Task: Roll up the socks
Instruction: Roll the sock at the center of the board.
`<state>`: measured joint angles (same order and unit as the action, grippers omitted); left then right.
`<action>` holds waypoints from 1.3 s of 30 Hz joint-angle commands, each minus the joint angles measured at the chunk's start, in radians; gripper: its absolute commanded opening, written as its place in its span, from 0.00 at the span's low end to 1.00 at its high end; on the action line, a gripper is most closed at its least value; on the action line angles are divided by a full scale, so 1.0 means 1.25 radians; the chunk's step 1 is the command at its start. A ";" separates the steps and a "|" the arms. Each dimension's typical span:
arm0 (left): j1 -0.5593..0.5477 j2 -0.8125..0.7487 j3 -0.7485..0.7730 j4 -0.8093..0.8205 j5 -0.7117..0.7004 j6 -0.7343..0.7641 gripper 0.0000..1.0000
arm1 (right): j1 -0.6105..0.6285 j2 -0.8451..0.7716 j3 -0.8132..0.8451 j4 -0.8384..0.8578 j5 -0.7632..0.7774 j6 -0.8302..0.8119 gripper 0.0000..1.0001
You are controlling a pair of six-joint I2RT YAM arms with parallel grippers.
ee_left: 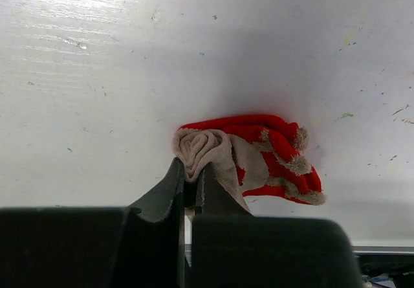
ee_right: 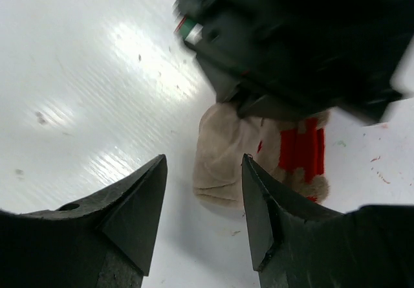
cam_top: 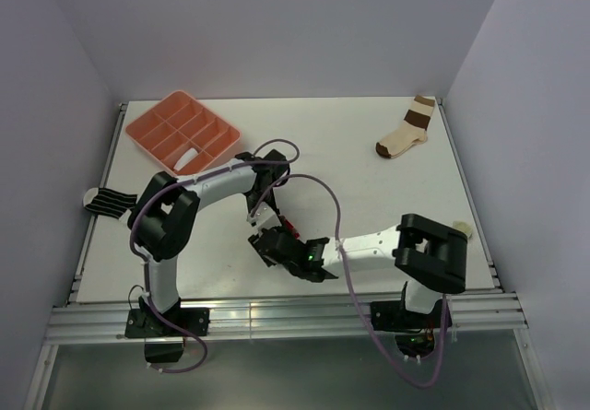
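A tan sock with a red end (ee_left: 259, 152) lies bunched on the white table. Its tan part is rolled up, and my left gripper (ee_left: 191, 175) is shut on that roll. In the right wrist view the same sock (ee_right: 223, 152) lies just beyond my right gripper (ee_right: 204, 165), which is open with nothing between its fingers. In the top view both grippers meet at the table's middle front, the left gripper (cam_top: 261, 216) above the right gripper (cam_top: 269, 246), and they cover the sock. A black-and-white striped sock (cam_top: 109, 200) lies at the left edge. A white sock (cam_top: 189, 159) sits in the tray.
A salmon compartment tray (cam_top: 152, 126) stands at the back left. A cream sock with broad brown bands (cam_top: 406, 134) lies at the back right. A pale yellowish lump (cam_top: 464, 230) sits by the right arm's elbow. Walls close in the table on three sides.
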<state>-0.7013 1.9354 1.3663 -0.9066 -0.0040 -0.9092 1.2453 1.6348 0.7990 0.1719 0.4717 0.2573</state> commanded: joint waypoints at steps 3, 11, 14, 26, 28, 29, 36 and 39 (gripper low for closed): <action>-0.006 0.046 0.000 -0.037 -0.004 0.030 0.00 | 0.039 0.084 0.060 -0.050 0.164 -0.036 0.56; -0.005 0.045 0.002 -0.034 -0.004 0.046 0.00 | 0.043 0.184 0.102 -0.109 0.246 -0.011 0.40; -0.006 0.023 -0.003 -0.020 -0.004 0.045 0.01 | 0.042 0.195 0.093 -0.117 0.230 0.003 0.19; 0.047 -0.136 -0.051 0.082 0.018 -0.030 0.56 | -0.068 -0.007 -0.098 0.037 -0.183 0.096 0.00; 0.065 -0.160 -0.068 0.104 0.024 -0.047 0.61 | -0.106 -0.025 -0.129 0.061 -0.242 0.107 0.00; 0.071 -0.185 -0.073 0.112 0.025 -0.054 0.63 | -0.119 -0.036 -0.137 0.083 -0.297 0.118 0.00; 0.105 -0.323 -0.188 0.260 0.041 -0.146 0.67 | -0.251 -0.012 -0.214 0.244 -0.621 0.216 0.00; 0.105 -0.401 -0.286 0.340 0.057 -0.184 0.66 | -0.311 0.037 -0.238 0.334 -0.740 0.279 0.00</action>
<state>-0.5690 1.5124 1.0824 -0.6029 0.0368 -1.0641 0.8967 1.6184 0.5507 0.5156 -0.1993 0.5079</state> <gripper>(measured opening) 0.660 0.321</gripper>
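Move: The half-rolled sock is pinched in the left fingers at one end of its roll, its middle about 3 cm to the right of the left hand, level with it fore and aft and some 1 cm lower. From the open right hand its middle lies roughly 3 cm ahead, 1 cm right and 4 cm down. Counted from the left hand, the compartment box is about 26 cm left and 26 cm ahead, the black-striped sock 41 cm left and 5 cm ahead. The right fingers close on the sock's roll after sinking about 3.5 cm and easing slightly forward. Once they have it, the left fingers open wide and let go, and that hand rises some 8 cm, also forward and a little left, tilting as it leaves. The right hand keeps its pinch, rolling and tilting roughly 50 degrees while shifting a little right. ##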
